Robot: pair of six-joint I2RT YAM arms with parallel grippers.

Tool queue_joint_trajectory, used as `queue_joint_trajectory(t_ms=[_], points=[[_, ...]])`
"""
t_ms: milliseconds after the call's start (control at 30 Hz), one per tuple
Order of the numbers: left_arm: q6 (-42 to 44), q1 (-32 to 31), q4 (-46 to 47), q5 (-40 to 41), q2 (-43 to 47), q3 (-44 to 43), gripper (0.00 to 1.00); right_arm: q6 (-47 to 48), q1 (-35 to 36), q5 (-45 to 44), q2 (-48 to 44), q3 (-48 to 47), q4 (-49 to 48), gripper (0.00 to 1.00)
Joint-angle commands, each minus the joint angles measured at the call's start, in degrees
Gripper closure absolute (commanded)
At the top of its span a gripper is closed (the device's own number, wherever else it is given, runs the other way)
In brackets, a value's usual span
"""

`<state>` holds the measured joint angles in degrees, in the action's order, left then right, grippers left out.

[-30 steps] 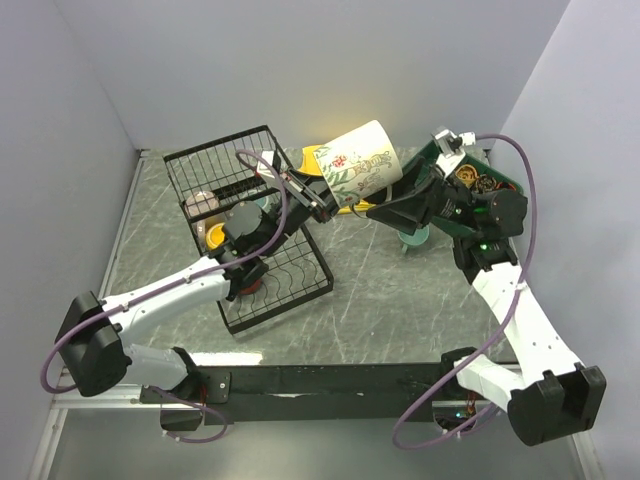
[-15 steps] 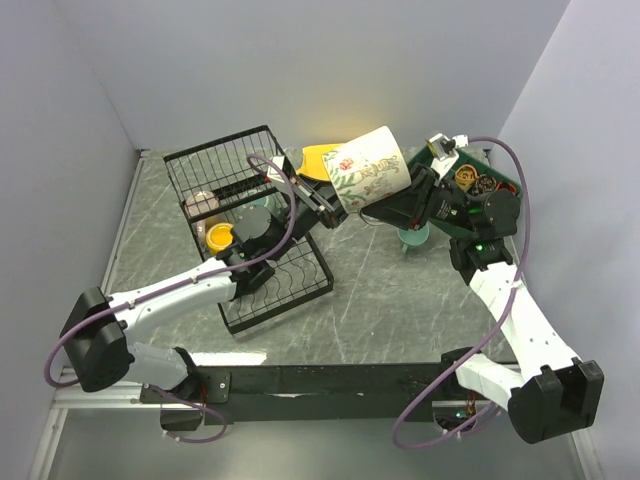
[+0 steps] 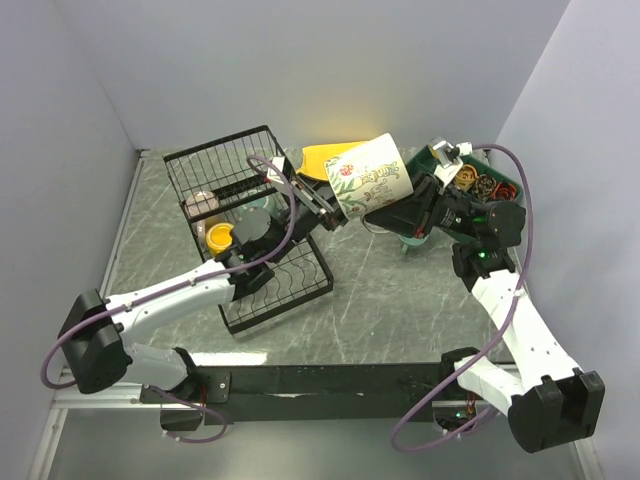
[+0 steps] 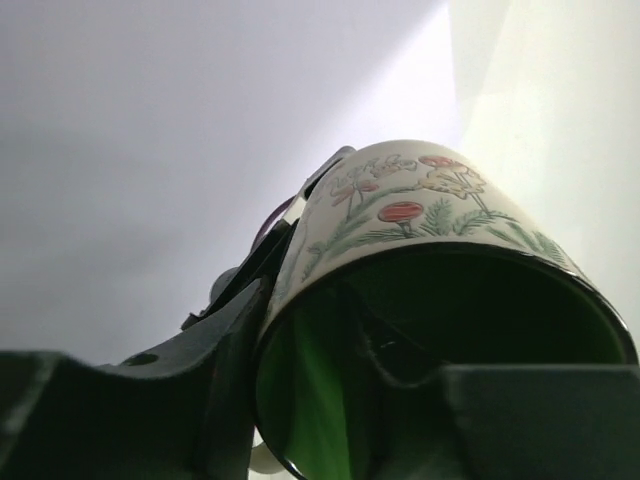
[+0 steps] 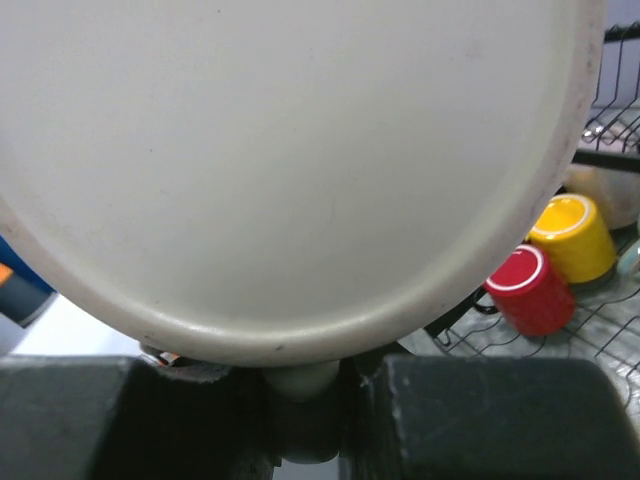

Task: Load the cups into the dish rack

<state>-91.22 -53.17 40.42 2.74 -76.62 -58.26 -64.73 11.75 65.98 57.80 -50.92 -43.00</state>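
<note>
A cream cup (image 3: 372, 178) with plant and mushroom drawings hangs tilted in the air, right of the black wire dish rack (image 3: 215, 170). My left gripper (image 3: 330, 212) is at its rim. In the left wrist view the cup (image 4: 400, 210) has a dark green inside, and the left gripper (image 4: 340, 400) is open, one finger outside the wall and one inside. The cup's pale base (image 5: 280, 150) fills the right wrist view, where the right gripper (image 5: 305, 400) is shut on its handle. A yellow cup (image 5: 572, 235) and a red cup (image 5: 530, 288) lie in the rack.
A teal cup (image 3: 412, 238) stands on the table under my right gripper (image 3: 395, 215). A green divided tray (image 3: 490, 185) with small brown items sits at the back right. A yellow object (image 3: 325, 155) lies behind the held cup. Walls close in on three sides.
The right gripper has closed on the cream cup's handle. The left jaws have spread apart at the rim. The cup has shifted slightly to the right.
</note>
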Motion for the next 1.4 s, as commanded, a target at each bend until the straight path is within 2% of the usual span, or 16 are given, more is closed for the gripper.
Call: queue_joint_trajectory(t_ms=[0, 67, 267, 467, 733, 867, 967, 1133, 1367], points=[[4.12, 0.52, 1.77, 2.09, 6.12, 0.42, 0.57, -4.52, -2.42, 0.03, -3.13, -0.24, -7.70, 1.00], [4.65, 0.52, 0.54, 2.35, 8.14, 1.74, 0.48, -4.53, -2.78, -0.06, -3.48, 0.20, -7.80, 1.00], [6.31, 0.52, -8.24, 3.50, 13.59, 4.47, 0.36, -4.97, -3.92, 0.29, -4.71, 1.34, -7.80, 1.00], [9.38, 0.52, -18.15, 3.41, 19.83, 7.28, 0.31, -1.73, -4.19, 0.29, -5.77, 2.40, -3.59, 1.00], [20.02, 0.61, -34.60, 1.74, 28.97, 5.27, 0.27, 18.22, -1.03, 0.12, -5.95, 2.31, 17.13, 1.00], [28.71, 0.61, -44.27, 2.79, 35.03, 3.77, 0.22, 25.08, 1.43, -0.93, -4.46, 2.75, 23.48, 1.00], [31.97, 0.52, -49.03, 3.06, 39.07, 3.94, 0.19, 29.65, 4.42, -1.81, -3.05, 3.63, 26.56, 1.00], [35.14, 0.61, -54.57, 3.94, 44.18, 4.47, 0.18, 33.61, 8.99, -2.87, 0.46, 3.46, 28.49, 1.00], [35.24, 0.52, -59.31, 8.23, 53.48, 7.72, 0.16, 47.92, 17.60, -6.47, 10.83, -2.34, 38.25, 1.00]])
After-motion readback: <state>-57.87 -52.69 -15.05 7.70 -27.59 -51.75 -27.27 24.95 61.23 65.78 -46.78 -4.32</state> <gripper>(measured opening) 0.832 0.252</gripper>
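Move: The flowered mug sits between the hands, its middle some 4 cm right, 3 cm ahead and 4 cm above the left gripper at its rim; the right gripper has its handle. The rack's free part lies about 17 cm left, 8 cm ahead and 39 cm below the right hand. From that hand, the red cup is 26 cm left, 4 cm ahead; the yellow cup 32 cm left, 14 cm ahead; the small teal cup 12 cm right, 15 cm ahead, all on the low level. Open the left gripper wide so it comes free of the mug's rim, and draw it away left and back, roughly 20 cm in all, its fingers tipping down towards level. Keep the right gripper's hold on the handle; ease slightly back and right, then lower the mug about 16 cm, swinging left towards the rack and tipping the fingers some 20 degrees down. ##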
